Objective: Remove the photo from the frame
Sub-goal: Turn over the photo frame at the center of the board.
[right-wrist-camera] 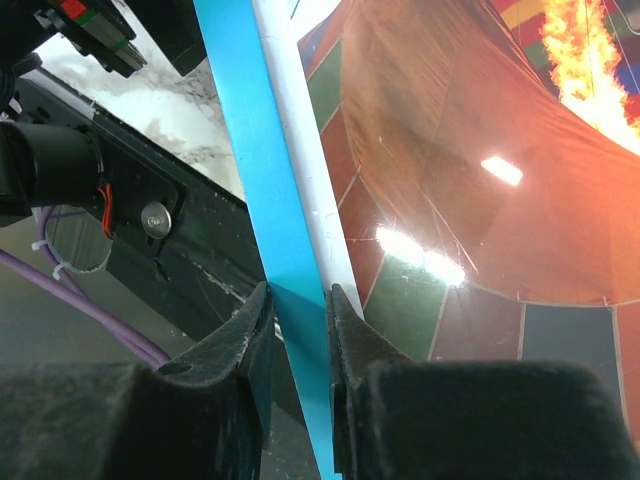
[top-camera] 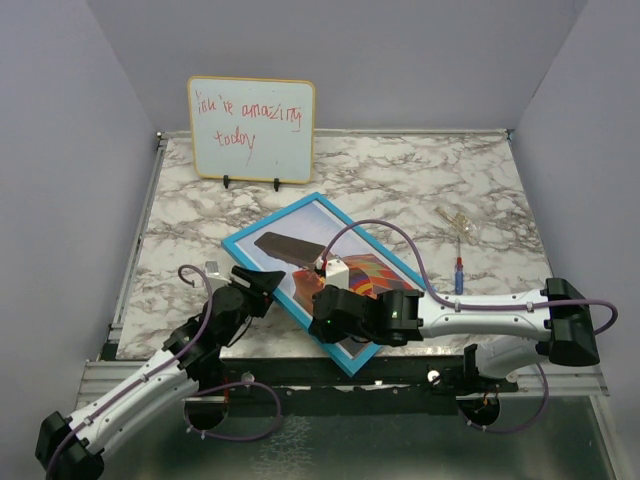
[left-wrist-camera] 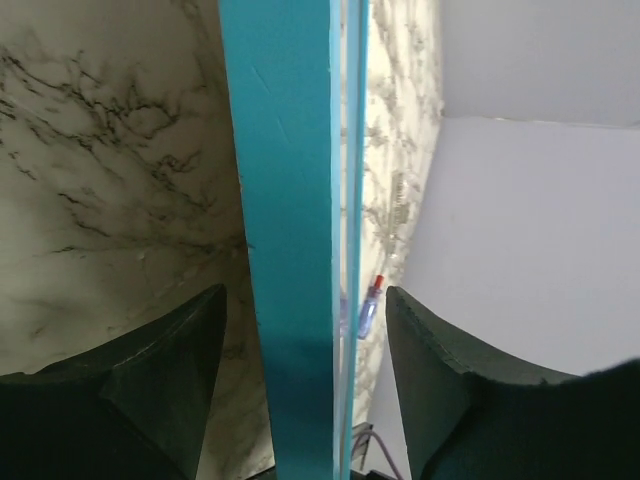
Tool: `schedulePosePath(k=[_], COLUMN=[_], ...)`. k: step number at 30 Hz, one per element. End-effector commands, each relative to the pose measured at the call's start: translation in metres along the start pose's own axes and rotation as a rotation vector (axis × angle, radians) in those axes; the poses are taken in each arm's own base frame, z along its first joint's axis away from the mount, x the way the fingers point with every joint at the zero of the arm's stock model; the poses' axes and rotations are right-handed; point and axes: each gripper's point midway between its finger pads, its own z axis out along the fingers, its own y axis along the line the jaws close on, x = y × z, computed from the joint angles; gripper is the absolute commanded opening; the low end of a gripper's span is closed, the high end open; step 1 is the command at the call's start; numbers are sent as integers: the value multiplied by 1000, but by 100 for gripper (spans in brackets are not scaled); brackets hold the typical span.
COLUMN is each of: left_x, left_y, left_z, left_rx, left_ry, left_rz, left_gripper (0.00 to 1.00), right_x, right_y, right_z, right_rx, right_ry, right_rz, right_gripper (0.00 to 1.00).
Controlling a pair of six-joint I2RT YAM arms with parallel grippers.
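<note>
The frame (top-camera: 385, 250) has a bright blue rim and is held slantwise above the marble table, its near corner over the front edge. The photo (top-camera: 300, 235) sits inside it, balloon side up, behind reflective glazing. My right gripper (top-camera: 325, 320) is shut on the frame's near rim (right-wrist-camera: 245, 150). In the right wrist view the right gripper (right-wrist-camera: 298, 310) pinches the blue rim, with the photo's orange and green panels (right-wrist-camera: 450, 180) right beside it. My left gripper (top-camera: 262, 285) is open at the frame's left edge. In the left wrist view the left gripper (left-wrist-camera: 305, 330) straddles that edge (left-wrist-camera: 290, 200) with gaps on both sides.
A small whiteboard (top-camera: 252, 128) with red handwriting stands at the back left. A screwdriver (top-camera: 459, 273) with a red and blue handle lies right of the frame, and shows in the left wrist view (left-wrist-camera: 370, 305). A small clear piece (top-camera: 456, 222) lies behind it. Grey walls enclose the table.
</note>
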Motion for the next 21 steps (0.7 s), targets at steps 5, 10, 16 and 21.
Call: schedulePosePath(k=[5, 10, 16, 21], left_x=[0, 0, -3, -4], left_y=[-3, -2, -2, 0], left_z=[7, 7, 5, 3], left_rx=[-52, -39, -29, -37], left_ry=[-1, -1, -15, -16], left_rz=[54, 26, 21, 24], left_gripper=[61, 47, 41, 22], right_x=[-16, -13, -11, -11], right_y=[23, 20, 24, 29], right_z=[-3, -2, 1, 2], right_rx=[-81, -83, -110, -127], right_ry=[-39, -40, -33, -35], right_rz=[25, 34, 11, 1], right_gripper=[7, 7, 7, 8])
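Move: The blue edge of the photo frame already runs between the left hand's open fingers, level with the hand point. The frame's middle is about 11 cm to that hand's right, level with it fore and aft and some 5 cm lower; its bottom corner is roughly 15 cm right and 17 cm back. From the right hand, which already grips this same edge, the left hand's stretch lies about 8 cm ahead and 7 cm left, at much the same height. Forward by barely half a centimetre, with a small dip and rise again, the left hand stays around the raised edge of the photo frame and closes its fingers from about two-thirds open to a third, pinching the blue border between both pads. The wrist hardly tilts. The right hand keeps its own pinch farther down the same edge, drifting under 1 cm left at the end. ##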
